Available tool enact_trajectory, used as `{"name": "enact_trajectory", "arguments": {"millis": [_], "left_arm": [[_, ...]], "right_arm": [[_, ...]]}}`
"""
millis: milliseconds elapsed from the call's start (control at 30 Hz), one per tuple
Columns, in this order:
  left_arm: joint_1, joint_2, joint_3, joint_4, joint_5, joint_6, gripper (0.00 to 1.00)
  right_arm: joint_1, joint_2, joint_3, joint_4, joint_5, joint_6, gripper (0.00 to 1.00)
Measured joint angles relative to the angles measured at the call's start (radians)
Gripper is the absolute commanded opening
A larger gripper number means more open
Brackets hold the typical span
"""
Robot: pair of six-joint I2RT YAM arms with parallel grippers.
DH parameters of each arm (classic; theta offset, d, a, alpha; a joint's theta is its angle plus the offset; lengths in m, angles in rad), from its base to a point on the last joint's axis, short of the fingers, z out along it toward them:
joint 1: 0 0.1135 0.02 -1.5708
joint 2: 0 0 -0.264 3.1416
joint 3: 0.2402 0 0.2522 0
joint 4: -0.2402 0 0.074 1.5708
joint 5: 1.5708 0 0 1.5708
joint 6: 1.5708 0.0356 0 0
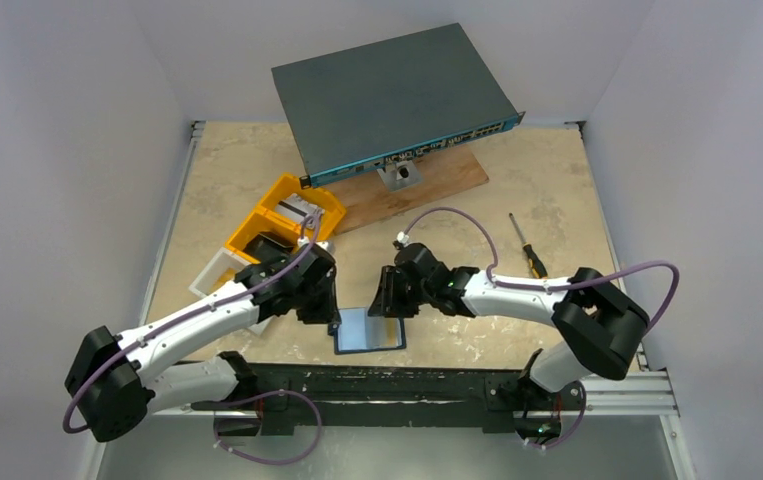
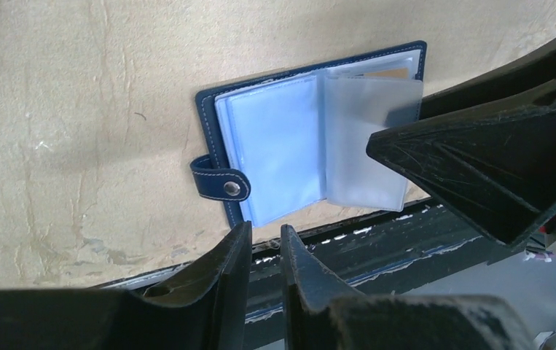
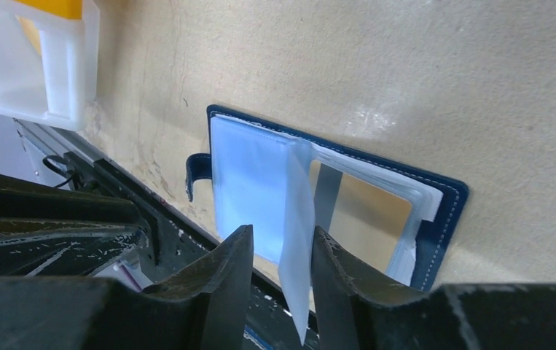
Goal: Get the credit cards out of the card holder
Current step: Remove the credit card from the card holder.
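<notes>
The card holder [image 1: 370, 330] lies open on the table near the front edge, its navy cover [image 3: 446, 219] facing down and its tab with a pale stud [image 2: 220, 182] sticking out. One clear sleeve [image 3: 296, 240] stands up from the spine. An orange-yellow credit card [image 3: 373, 215] shows inside the sleeves on one side; pale blue pages [image 2: 275, 153] cover the other. My right gripper [image 3: 282, 233] is open with the raised sleeve loose between its fingers, leaning on one of them. My left gripper [image 2: 265, 230] hovers at the holder's tab side, narrowly open and holding nothing.
Yellow bins [image 1: 282, 215] and a white bin [image 3: 41, 65] sit just behind the left arm. A grey network switch [image 1: 392, 100] rests on a wooden board [image 1: 427, 185] at the back. A screwdriver [image 1: 529, 247] lies at the right. The black front rail [image 1: 407, 380] runs right beside the holder.
</notes>
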Motion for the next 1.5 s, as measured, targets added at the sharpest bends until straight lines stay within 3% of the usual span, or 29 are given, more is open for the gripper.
{"name": "enact_trajectory", "arguments": {"millis": [533,1133,1333,1500], "left_arm": [[0.003,-0.084,-0.009,-0.041,-0.001,0.0,0.2],[0.003,-0.171,-0.031,-0.048,0.074,-0.01,0.19],[0.003,-0.128,-0.046,0.039,0.143,-0.032,0.18],[0.003,-0.038,-0.073,0.144,0.199,-0.063,0.16]], "right_arm": [[0.056,0.139,0.119,0.011,-0.021,0.002,0.58],[0.089,0.264,0.186,0.076,-0.058,0.029,0.6],[0.085,0.217,0.179,0.039,-0.039,0.034,0.62],[0.053,0.033,0.126,-0.027,0.019,0.036,0.59]]}}
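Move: The clear flap stands up at the right hand's fingers, its middle some 1 cm left, 2 cm back and 2 cm below. The left page, where it is to lie, is about 6 cm left, 2 cm back and 5 cm below; the beige striped credit card is 2 cm right and 2 cm back, equally low. From the left hand that card is 11 cm right, 7 cm down, with the left page 5 cm right and the strap 1 cm left, all level with it fore and aft. With the clear flap at its fingers, the right hand sweeps it about 6.5 cm left across the fold, opening as it goes and dipping onto the left page side, then lifts some 5 cm clear and swings back right. The left hand, fingers nearly shut, rises about 2.5 cm, easing back, then heads right and down towards the card. ##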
